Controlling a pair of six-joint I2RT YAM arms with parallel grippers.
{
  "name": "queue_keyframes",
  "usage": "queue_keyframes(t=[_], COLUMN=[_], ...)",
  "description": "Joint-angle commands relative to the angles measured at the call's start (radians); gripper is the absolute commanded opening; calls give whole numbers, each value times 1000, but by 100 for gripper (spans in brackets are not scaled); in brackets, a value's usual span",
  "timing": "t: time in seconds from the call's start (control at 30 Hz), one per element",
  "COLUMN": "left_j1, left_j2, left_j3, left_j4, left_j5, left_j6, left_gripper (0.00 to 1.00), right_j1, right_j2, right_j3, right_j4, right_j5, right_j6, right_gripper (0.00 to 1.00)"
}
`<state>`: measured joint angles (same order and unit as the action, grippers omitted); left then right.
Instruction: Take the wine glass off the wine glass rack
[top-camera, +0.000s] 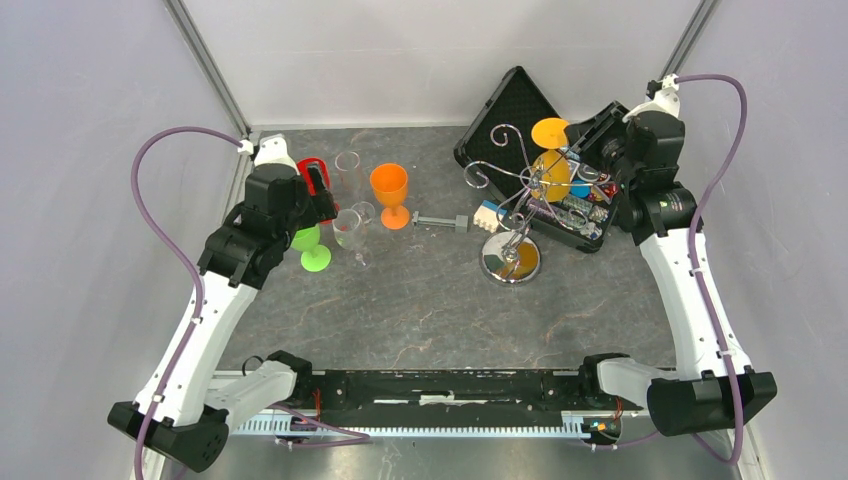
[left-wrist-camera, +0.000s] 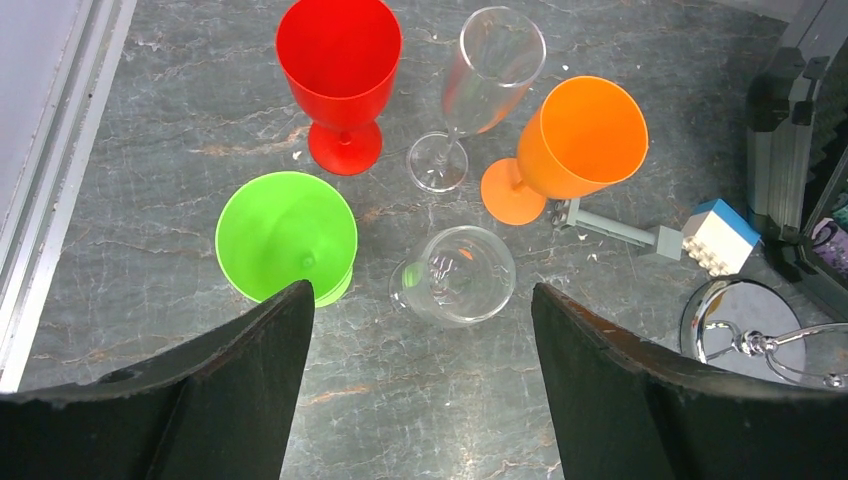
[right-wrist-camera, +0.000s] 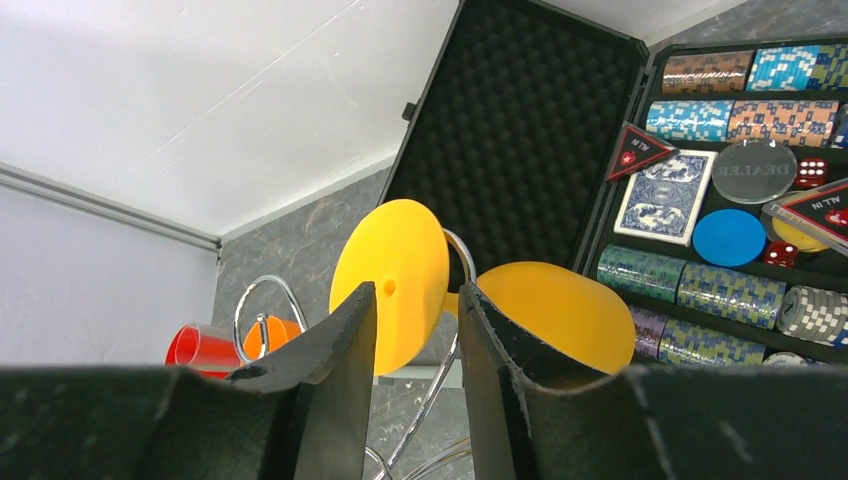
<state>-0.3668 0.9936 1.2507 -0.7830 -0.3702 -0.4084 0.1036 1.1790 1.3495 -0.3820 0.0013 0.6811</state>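
A yellow wine glass hangs upside down on the silver wire rack, its round foot on top. In the right wrist view the foot and bowl show just beyond my fingertips, with the rack's wire running down behind the gap. My right gripper is beside the glass, its jaws a narrow gap apart with nothing gripped. My left gripper is wide open and empty above the cups at the left.
An open black case of poker chips lies behind the rack. At the left stand a red goblet, a green one, an orange one, a clear flute and a clear glass. A toy block lies nearby.
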Motion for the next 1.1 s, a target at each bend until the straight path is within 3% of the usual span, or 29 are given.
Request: queue_keyframes(t=[0.0, 0.4, 0.73, 0.87, 1.0, 1.07], left_j1=[1, 0, 1, 0, 1, 1], left_j2=[-13, -19, -25, -25, -24, -25], left_j3=[-3, -9, -12, -14, -14, -14], left_j4=[40, 43, 42, 42, 42, 42], left_j5=[-32, -32, -44, -47, -48, -48], left_j6=[48, 47, 48, 46, 49, 49], left_gripper=[84, 85, 85, 86, 86, 86], right_j1=[-3, -3, -3, -3, -4, -4], right_j2=[-15, 21, 40, 42, 24, 4], right_j3=[-3, -16, -60, -83, -103, -121], right_j4=[4, 80, 126, 149, 182, 213], right_j5=[31, -67, -53, -54, -41, -23], right_j6=[3, 84, 131, 148, 164, 173], right_gripper=[41, 40, 31, 21, 0, 0])
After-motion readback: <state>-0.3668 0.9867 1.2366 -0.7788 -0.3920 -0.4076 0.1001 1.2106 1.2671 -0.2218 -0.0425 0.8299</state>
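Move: The yellow wine glass hangs bowl-down on the rack. Its base disc is just in front of the half-open right fingers, about 3 cm ahead, 2 cm left and 1 cm lower. From that hand, the rack's hub is some 5 cm back, 5 cm left and 4 cm lower, and an empty hook is 2 cm ahead, 10 cm left and 2 cm lower. For the left hand, the disc is roughly 11 cm ahead, 37 cm right and 5 cm higher. The right hand eases some 2 cm forward and left, fingers shutting to pinch the yellow glass's base disc. ##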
